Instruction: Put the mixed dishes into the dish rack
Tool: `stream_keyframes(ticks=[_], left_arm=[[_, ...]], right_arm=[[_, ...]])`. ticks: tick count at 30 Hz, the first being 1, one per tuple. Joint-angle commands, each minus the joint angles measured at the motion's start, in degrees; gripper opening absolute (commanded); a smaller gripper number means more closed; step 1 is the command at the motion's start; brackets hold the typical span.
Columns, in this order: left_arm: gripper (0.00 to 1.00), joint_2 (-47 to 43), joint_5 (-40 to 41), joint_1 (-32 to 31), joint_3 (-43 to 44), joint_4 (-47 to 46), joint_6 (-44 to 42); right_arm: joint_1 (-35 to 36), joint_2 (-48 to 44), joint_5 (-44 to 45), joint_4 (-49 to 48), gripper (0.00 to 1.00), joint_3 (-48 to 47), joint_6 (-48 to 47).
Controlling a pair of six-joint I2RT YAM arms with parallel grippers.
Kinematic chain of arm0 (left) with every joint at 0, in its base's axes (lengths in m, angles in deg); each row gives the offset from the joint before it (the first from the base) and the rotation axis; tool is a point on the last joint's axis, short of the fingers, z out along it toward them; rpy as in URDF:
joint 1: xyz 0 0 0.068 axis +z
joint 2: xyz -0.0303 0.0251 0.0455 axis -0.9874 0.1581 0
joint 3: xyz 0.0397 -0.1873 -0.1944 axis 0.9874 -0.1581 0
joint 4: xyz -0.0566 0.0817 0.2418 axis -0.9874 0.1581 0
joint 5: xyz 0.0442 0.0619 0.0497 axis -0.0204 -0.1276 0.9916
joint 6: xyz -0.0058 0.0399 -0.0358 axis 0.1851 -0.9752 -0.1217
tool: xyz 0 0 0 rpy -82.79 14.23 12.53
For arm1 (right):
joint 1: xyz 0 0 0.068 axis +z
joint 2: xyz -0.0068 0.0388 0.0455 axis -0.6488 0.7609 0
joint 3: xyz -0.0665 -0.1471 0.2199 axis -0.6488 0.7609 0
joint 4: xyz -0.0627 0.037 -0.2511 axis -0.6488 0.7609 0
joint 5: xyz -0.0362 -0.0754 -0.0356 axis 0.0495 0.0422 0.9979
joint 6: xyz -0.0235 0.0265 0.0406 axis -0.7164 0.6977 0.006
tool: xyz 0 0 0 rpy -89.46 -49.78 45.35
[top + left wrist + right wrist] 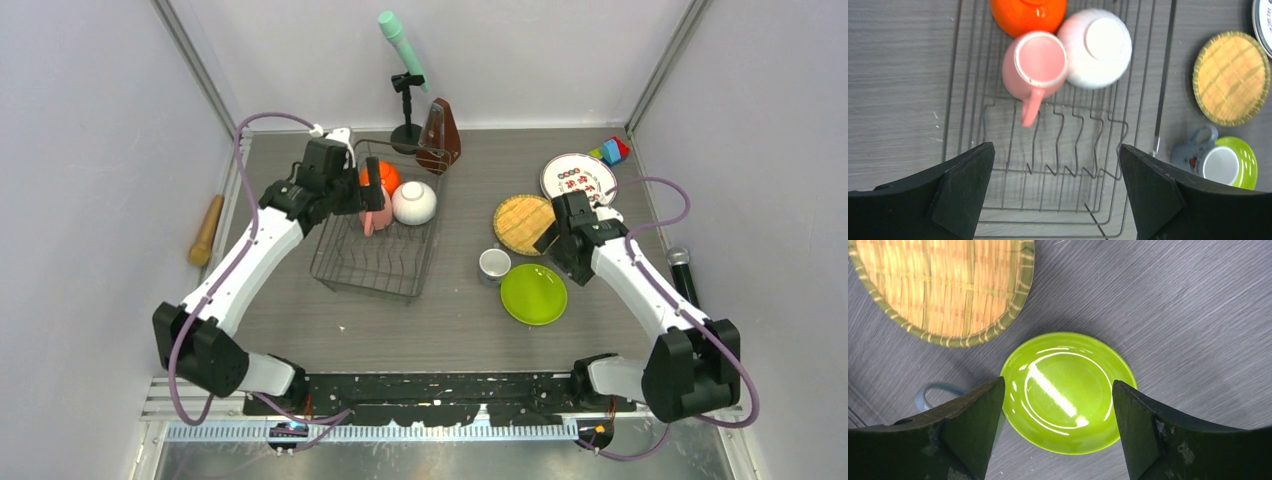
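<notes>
The dish rack (365, 285) stands left of centre, holding an orange bowl (387, 176), an upturned white bowl (414, 202) and a pink mug (377, 220) at its far end. My left gripper (370, 198) hovers open above them. In the left wrist view its jaws (1055, 150) stand wide over the rack's prongs (1161, 100), below the mug (1035, 65). My right gripper (548, 240) is open above the lime-green plate (1068, 392), which shows between its fingers (1058, 385). The tan woven plate (522, 222), small blue-grey mug (493, 265) and marked white plate (577, 178) lie on the table.
A brown metronome (438, 135) and a stand with a teal microphone (405, 60) sit behind the rack. Toy blocks (612, 150) lie at the far right. A wooden rolling pin (207, 230) rests along the left wall and a black microphone (683, 275) along the right.
</notes>
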Motion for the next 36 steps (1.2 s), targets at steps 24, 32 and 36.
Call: stream_keyframes(ticks=[24, 32, 36], left_arm=[[1.0, -21.31, -16.21, 0.89, -11.39, 4.23, -2.2], [1.0, -19.77, -16.53, 1.27, -10.58, 4.11, -2.04], [1.0, -19.23, -16.61, 1.31, -10.27, 3.78, -1.98]], right_arm=[[-20.15, 14.01, -31.26, -52.61, 0.76, 17.96, 5.86], [-20.8, 17.13, -30.41, -52.3, 0.56, 16.19, 6.3], [-21.39, 16.62, -30.4, -52.39, 0.23, 16.02, 6.05]])
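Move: My right hand hovers over the front-right edge of the green plate, whose middle is about 4 cm back and 5 cm left. The woven tray I go for has its middle some 15 cm ahead, 7 cm left and 9 cm below. The grey mug stands about 17 cm left and 2 cm ahead, the white plate roughly 27 cm ahead and 7 cm right. From my left hand, the tray lies some 40 cm right, 2 cm ahead, 22 cm below. I take my right hand about 9 cm forward and 7 cm down to the tray's near right rim, tipping the wrist some 30 degrees so the fingers swing from pointing rightward to slightly leftward. With the rim between them, I close the fingers to well under half open. Meanwhile my empty left hand draws back 10 cm from over the rack, turning a little clockwise, fingers wide. ##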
